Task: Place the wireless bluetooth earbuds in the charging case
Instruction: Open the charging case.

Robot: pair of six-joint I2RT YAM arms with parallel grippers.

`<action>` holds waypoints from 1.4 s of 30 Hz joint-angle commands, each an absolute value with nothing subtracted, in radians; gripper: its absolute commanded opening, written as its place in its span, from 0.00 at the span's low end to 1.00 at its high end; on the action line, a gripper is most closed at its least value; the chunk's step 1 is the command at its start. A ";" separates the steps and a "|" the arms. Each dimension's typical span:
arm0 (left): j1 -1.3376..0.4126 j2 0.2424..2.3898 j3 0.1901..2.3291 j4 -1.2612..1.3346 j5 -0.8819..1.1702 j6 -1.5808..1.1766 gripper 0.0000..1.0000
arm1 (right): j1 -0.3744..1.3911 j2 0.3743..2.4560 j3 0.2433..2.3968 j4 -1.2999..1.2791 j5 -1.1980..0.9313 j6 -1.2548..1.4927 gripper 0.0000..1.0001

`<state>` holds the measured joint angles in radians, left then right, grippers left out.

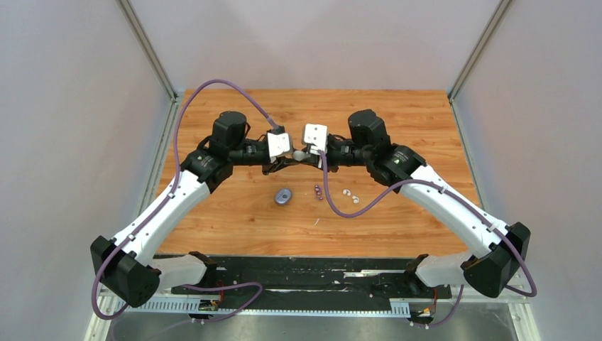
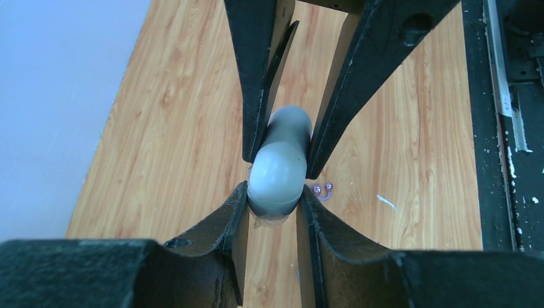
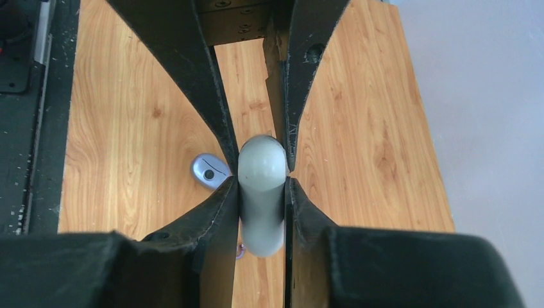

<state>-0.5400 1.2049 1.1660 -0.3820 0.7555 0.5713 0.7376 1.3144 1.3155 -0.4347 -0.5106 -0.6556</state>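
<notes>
A pale grey oval charging case [image 1: 301, 154] hangs above the middle of the table, clamped from both sides. My left gripper [image 2: 274, 192] is shut on one end of the case [image 2: 277, 168]. My right gripper [image 3: 262, 183] is shut on the other end of the case [image 3: 262, 168]. The two pairs of fingers nearly meet around it. On the wood in front lie two dark purple earbuds [image 1: 318, 190], which also show in the left wrist view [image 2: 323, 188], and two white earbuds [image 1: 351, 195]. The held case looks closed between the fingers.
A second, blue-purple oval case [image 1: 283, 197] lies on the table just left of the purple buds; the right wrist view shows this case [image 3: 208, 171] too. The black mounting rail [image 1: 305, 273] runs along the near edge. Grey walls enclose the left, right and back.
</notes>
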 commanded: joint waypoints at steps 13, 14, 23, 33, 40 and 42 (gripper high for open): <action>-0.540 1.143 1.193 -0.422 0.773 0.742 0.00 | 0.499 1.466 1.535 -0.572 -0.894 -0.239 0.28; -0.540 1.142 1.192 -0.423 0.774 0.741 0.00 | 0.496 1.469 1.533 -0.570 -0.887 -0.229 0.31; -0.540 1.142 1.185 -0.434 0.784 0.699 0.00 | 0.427 1.493 1.573 -0.508 -0.837 -0.161 0.47; -0.540 1.167 1.148 -0.344 0.774 0.430 0.00 | 0.415 1.411 1.567 -0.495 -0.888 -0.181 0.67; -0.538 1.180 1.127 -0.284 0.812 0.288 0.00 | 0.412 1.347 1.466 -0.538 -0.964 -0.316 0.68; -0.537 1.193 1.135 -0.279 0.834 0.265 0.00 | 0.415 1.356 1.460 -0.578 -1.000 -0.373 0.64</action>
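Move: The charging case is already gripped between the hands in mid-air: its middle lies about 3 cm right of the left hand and 2 cm left of the right hand, otherwise level with both. On the table some 27 cm below the left hand, the blue oval case lies about 4 cm left and 1 cm back, and the purple beads about 8 cm right and 1 cm ahead. Left keeps the case while right rolls its pinch forward some 30 degrees, lets go, withdraws rightward and up. ##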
